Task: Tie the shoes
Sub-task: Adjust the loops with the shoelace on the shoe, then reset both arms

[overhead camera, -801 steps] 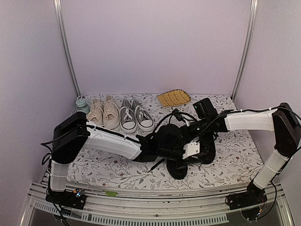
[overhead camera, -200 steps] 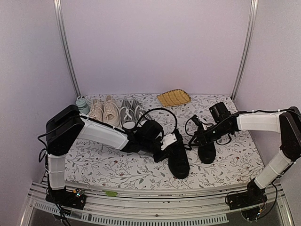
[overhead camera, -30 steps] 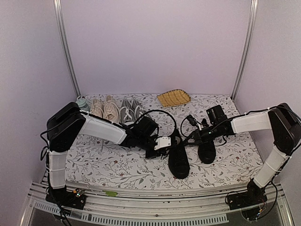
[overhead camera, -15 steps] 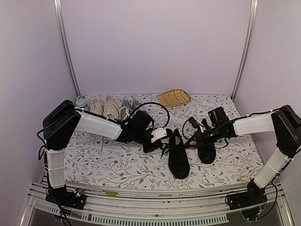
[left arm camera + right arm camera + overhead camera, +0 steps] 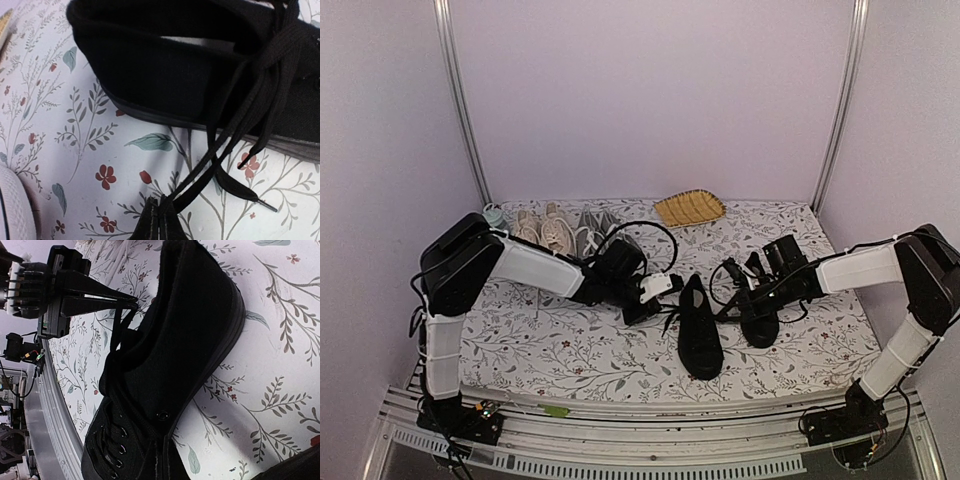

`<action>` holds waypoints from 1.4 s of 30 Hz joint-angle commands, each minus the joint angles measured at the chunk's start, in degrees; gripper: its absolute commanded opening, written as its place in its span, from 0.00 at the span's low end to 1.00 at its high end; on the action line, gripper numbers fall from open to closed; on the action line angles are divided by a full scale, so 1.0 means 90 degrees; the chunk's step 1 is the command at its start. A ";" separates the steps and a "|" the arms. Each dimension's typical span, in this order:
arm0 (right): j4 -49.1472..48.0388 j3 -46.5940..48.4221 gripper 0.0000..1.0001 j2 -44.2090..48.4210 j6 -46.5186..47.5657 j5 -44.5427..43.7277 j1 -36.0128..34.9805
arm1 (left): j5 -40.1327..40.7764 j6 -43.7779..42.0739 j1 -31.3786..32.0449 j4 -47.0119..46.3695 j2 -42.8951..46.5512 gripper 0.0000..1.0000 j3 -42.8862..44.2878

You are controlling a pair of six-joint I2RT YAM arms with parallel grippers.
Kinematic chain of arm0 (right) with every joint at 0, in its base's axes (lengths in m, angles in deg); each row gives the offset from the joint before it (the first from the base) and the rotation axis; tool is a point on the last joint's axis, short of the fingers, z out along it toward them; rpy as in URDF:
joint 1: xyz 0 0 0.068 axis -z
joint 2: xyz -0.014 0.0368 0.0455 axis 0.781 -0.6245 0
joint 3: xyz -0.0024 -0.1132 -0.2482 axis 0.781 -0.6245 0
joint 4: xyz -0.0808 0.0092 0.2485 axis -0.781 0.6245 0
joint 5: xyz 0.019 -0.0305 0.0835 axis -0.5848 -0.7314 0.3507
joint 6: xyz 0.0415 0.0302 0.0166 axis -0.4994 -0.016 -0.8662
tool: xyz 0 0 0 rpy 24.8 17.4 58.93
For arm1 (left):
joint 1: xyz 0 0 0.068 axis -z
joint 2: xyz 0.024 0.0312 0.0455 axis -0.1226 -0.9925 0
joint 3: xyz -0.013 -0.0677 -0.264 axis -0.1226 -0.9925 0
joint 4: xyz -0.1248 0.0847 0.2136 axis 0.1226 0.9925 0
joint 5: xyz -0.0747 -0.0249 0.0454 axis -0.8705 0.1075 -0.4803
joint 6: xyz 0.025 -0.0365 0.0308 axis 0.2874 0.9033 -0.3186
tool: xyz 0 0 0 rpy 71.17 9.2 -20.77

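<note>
Two all-black shoes stand mid-table: one (image 5: 698, 328) (image 5: 170, 65) (image 5: 170, 360) between the arms, the other (image 5: 760, 318) to its right. My left gripper (image 5: 670, 292) (image 5: 159, 214) is just left of the middle shoe's heel and is shut on its black lace (image 5: 235, 125). The strands run taut from the jaws up to a crossing over the shoe's tongue, and a loose lace end (image 5: 240, 187) lies on the cloth. My right gripper (image 5: 738, 300) (image 5: 167, 460) sits low against the same shoe's right side, shut. A dark strand leads to it, hard to tell from the canvas.
A beige pair (image 5: 542, 232) and a grey pair with white toe caps (image 5: 592, 232) stand at the back left, next to a pale green cup (image 5: 492, 214). A woven yellow tray (image 5: 689, 208) lies at the back centre. A flowered cloth (image 5: 550, 350) covers the table.
My left gripper has drawn back to the left, pulling its lace tight. The right gripper has shifted slightly right and nearer, away from the shoe. The shoe turned a little.
</note>
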 commanded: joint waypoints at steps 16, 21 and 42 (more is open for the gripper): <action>-0.0234 -0.0301 0.01 -0.0199 0.0015 -0.0082 0.0115 | 0.0199 0.0031 -0.0091 0.0247 -0.0411 0.00 0.0146; -0.0383 -0.0297 0.03 -0.0048 0.0061 0.0257 0.0115 | -0.0124 -0.0023 -0.0037 0.0193 -0.0298 0.00 0.0054; 0.0340 0.0708 0.59 0.2328 -0.0216 -0.1750 0.1125 | 0.0207 0.0614 0.0255 -0.0624 0.2406 0.67 -0.1485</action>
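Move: The left fingers are shut on one loop, low over the table. The bow's knot on the shoe is some 9 cm to their right, level in reach and about 5 cm higher. The grey shoes stand about 15 cm ahead and 11 cm left of the left hand. The right fingers grip the other loop, with the knot about 6 cm to their left, 1 cm ahead and 2 cm above. The second black shoe is some 10 cm to the right of the right hand and 2 cm ahead. Keep both loops pinched and drawn out to either side of the shoe for over half a second, easing the right gripper down about 1 cm. Then open both grippers to release the loops. Lift the left about 10 cm, slightly back, and the right some 14 cm while sending it forward and a little right, its fingers swinging forward some 25 degrees. ##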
